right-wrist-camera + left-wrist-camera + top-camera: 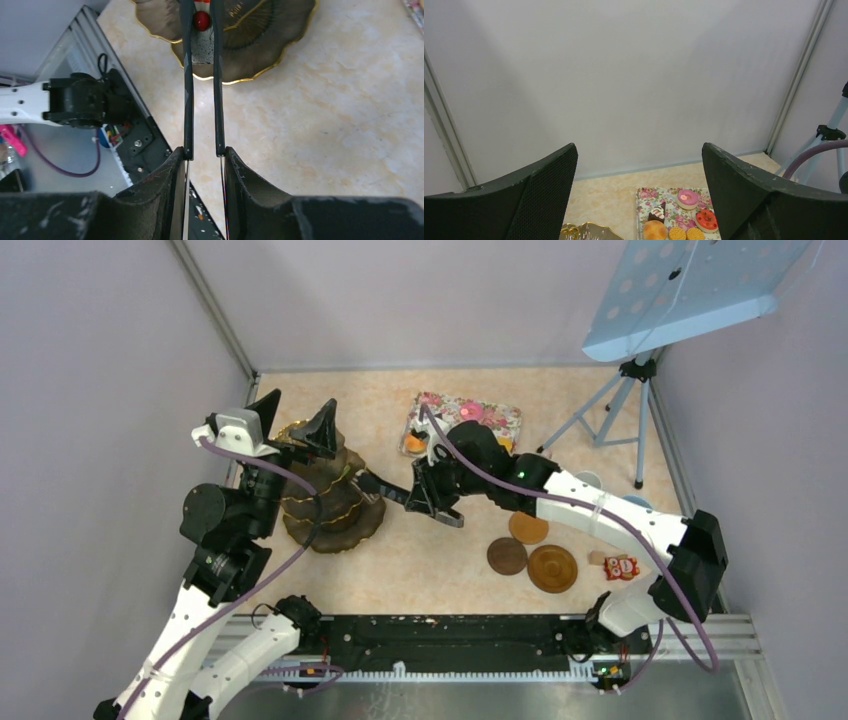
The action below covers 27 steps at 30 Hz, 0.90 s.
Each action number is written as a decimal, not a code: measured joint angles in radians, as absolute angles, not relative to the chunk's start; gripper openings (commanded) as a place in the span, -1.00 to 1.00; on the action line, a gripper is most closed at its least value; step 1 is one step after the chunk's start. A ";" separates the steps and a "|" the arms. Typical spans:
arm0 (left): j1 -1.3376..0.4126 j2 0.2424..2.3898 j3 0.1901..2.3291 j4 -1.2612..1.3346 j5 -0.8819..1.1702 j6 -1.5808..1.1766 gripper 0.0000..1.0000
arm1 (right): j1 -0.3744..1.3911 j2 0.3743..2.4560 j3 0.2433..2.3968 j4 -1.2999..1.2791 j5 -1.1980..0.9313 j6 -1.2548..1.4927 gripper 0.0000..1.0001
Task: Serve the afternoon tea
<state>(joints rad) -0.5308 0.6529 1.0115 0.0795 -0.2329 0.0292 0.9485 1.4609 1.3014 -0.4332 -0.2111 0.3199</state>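
My right gripper [437, 496] [203, 155] is shut on the handles of the black tongs [385, 490] [189, 100]. The tongs reach left over the gold-rimmed tiered stand [335, 520] [270, 50]. Between the tong arms, over the stand, sits a small cake with a red ball on top [201, 20]; the tong tips are cut off by the frame. A pink doughnut [687, 197], a red cake [706, 219], a bun [654, 230] and orange biscuits [677, 233] lie on the rose tray [510, 415] [644, 197]. My left gripper [297, 415] [639, 150] hangs open above the stand.
Three brown round saucers [552, 568] and a small red packet [622, 567] lie front right. A white cup [588, 480] and a light-blue mug [640, 502] peek out behind my right arm. A tripod [625, 410] carrying a blue perforated board [690, 290] stands back right. Walls close in on the left, right and back.
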 measured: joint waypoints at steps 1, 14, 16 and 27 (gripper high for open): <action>-0.531 0.653 1.011 0.080 -0.233 0.029 0.97 | 0.952 1.461 1.301 -0.419 -0.229 0.338 -0.74; -0.531 0.653 1.011 0.080 -0.233 0.029 0.97 | 0.961 1.555 1.318 -0.246 -0.358 0.443 -0.73; -0.531 0.654 1.011 0.080 -0.233 0.029 0.98 | 0.965 1.590 1.321 -0.244 -0.369 0.447 -0.73; -0.531 0.666 1.011 0.080 -0.228 0.029 0.97 | 0.988 1.682 1.394 -0.232 -0.367 0.439 -0.74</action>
<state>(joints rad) -0.5308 0.6659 1.0111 0.0799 -0.2283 0.0288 0.9882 1.6817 1.3941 -0.2317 -0.3668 0.4389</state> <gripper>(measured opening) 0.987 0.289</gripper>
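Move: The tea stand lies about 22 cm to the right hand's left and 5 cm ahead, its mid-height some 8 cm lower; the held tongs reach towards it, a cake already in their tips. The floral tray is about 24 cm ahead and 9 cm right; the dark round coaster is 6 cm back and 19 cm right. From the idle left hand the stand is some 31 cm below, about 2 cm ahead and 3 cm left. Carry the cake left in the tongs, over the stand's lower tiers: bring the right hand about 7 cm left, first rising some 2.5 cm, then dipping about 4.5 cm once the tips are farther in. Let the wrist tilt roughly 10 degrees on the way, and keep the fingers' grip on the tongs unchanged. ##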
